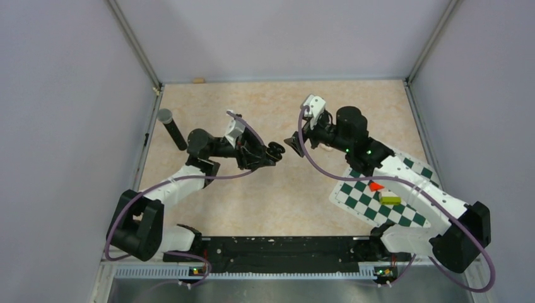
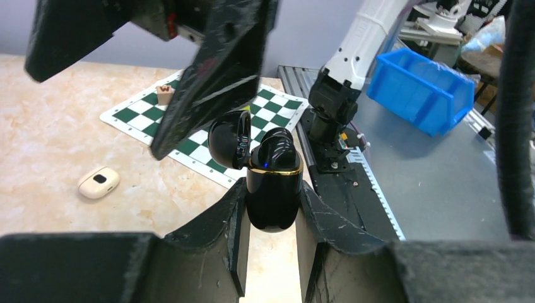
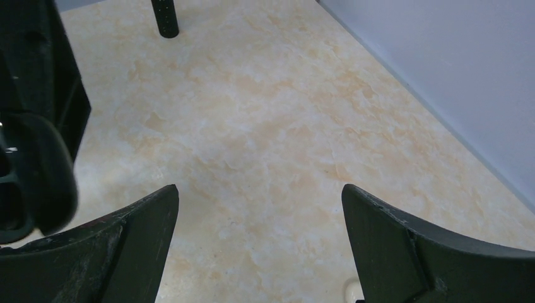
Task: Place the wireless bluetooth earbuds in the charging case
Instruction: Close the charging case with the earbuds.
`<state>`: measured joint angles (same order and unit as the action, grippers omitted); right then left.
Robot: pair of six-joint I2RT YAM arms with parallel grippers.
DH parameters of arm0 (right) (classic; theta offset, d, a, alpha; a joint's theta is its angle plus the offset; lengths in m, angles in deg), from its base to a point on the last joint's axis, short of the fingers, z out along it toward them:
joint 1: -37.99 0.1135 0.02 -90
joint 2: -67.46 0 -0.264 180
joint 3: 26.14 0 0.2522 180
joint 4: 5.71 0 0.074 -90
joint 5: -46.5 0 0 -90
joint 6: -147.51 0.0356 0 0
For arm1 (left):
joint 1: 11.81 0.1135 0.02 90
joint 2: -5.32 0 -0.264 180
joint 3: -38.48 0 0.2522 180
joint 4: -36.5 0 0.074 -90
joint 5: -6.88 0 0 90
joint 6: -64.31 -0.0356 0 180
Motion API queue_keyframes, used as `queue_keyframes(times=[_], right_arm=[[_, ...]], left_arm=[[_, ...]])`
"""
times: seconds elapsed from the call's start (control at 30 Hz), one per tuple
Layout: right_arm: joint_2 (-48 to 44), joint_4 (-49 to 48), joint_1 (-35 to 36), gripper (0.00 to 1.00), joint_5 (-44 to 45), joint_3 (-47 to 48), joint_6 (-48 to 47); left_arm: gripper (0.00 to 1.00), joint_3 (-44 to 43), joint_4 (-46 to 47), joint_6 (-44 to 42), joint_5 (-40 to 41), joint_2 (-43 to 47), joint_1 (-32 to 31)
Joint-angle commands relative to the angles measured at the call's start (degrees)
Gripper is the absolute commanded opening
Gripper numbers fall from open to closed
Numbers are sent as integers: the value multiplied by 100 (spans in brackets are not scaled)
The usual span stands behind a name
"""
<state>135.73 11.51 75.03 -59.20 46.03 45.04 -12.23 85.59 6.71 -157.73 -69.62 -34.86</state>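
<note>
My left gripper (image 2: 272, 189) is shut on the charging case (image 2: 272, 208), a glossy black pebble with a gold rim, held upright above the table. Its lid (image 2: 227, 140) stands open to the left. One of the wireless bluetooth earbuds (image 2: 277, 148), a rounded black shape, sits in the case's mouth. From above, the left gripper (image 1: 271, 153) and the case (image 1: 276, 150) face my right gripper (image 1: 293, 144) at mid-table. The right gripper (image 3: 260, 189) is open with only bare table between its fingers. Those fingers (image 2: 214, 76) hang just beyond the case, at about the same height.
A green-and-white chessboard (image 1: 363, 197) lies under the right arm, with a red piece (image 1: 376, 186) and a yellow-green block (image 1: 390, 199) on it. A cream pebble-shaped case (image 2: 99, 182) lies on the table. A black cylinder (image 1: 171, 129) stands at the back left. A blue bin (image 2: 424, 88) sits off the table.
</note>
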Motion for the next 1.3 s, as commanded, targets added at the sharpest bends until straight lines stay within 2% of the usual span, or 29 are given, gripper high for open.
queue_keyframes(times=[0.0,0.2,0.4,0.63,0.7,0.77,0.83,0.93,1.17,1.23,1.27], right_arm=[[-275,-294,-12,99,-189,-44,-118],[-281,-525,-11,99,222,-99,-150],[-243,-712,-15,99,704,-161,-124],[-256,-662,-12,99,380,-177,-120],[-265,-274,-31,99,-274,-43,-82],[-277,533,-79,98,-1849,257,-176],[-398,850,-83,97,-3153,410,-219],[-719,703,-159,97,-3573,436,38],[-901,461,-406,97,-3015,236,-42],[-919,-57,-408,98,-2057,50,88],[-922,-260,-408,99,-1160,-34,166]], left_arm=[[0,-432,-1269,-804,471,-86,-24],[0,-646,-2138,-1267,843,-148,-24],[0,-630,-2021,-1176,587,-153,-40],[0,-612,-2033,-1237,599,-160,-51],[0,-612,-2077,-1285,605,-161,-59],[0,-623,-2099,-1314,614,-159,-59],[0,-621,-2123,-1336,619,-168,-59],[0,-631,-2146,-1366,639,-185,-59],[0,-674,-2202,-1377,667,-266,-85],[0,-674,-2301,-1436,724,-282,-94],[0,-678,-2406,-1502,820,-292,-95]])
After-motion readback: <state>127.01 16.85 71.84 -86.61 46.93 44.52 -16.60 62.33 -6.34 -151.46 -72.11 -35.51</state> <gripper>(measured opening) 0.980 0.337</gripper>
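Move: The open lid of the black charging case stands about 7 cm back, 6 cm left and perhaps 1 cm below the right hand. The case body, pinched by the left fingers, is about 9 cm back and 7 cm left of the right hand. The white case on the table lies about 13 cm right, 2 cm ahead and some 22 cm below. From the left hand, the lid is roughly 2 cm ahead, 2 cm right and 1 cm up. The open lid is swung shut by the right hand's nearer finger: gripper wide open, it edges forward, then sweeps back about 10 cm past the case, turning some 25 degrees counter-clockwise and rising. The left hand keeps its pinch on the case body, brings it about 3 cm forward and as much down, and yields briefly back by about 1 cm during the sweep. ##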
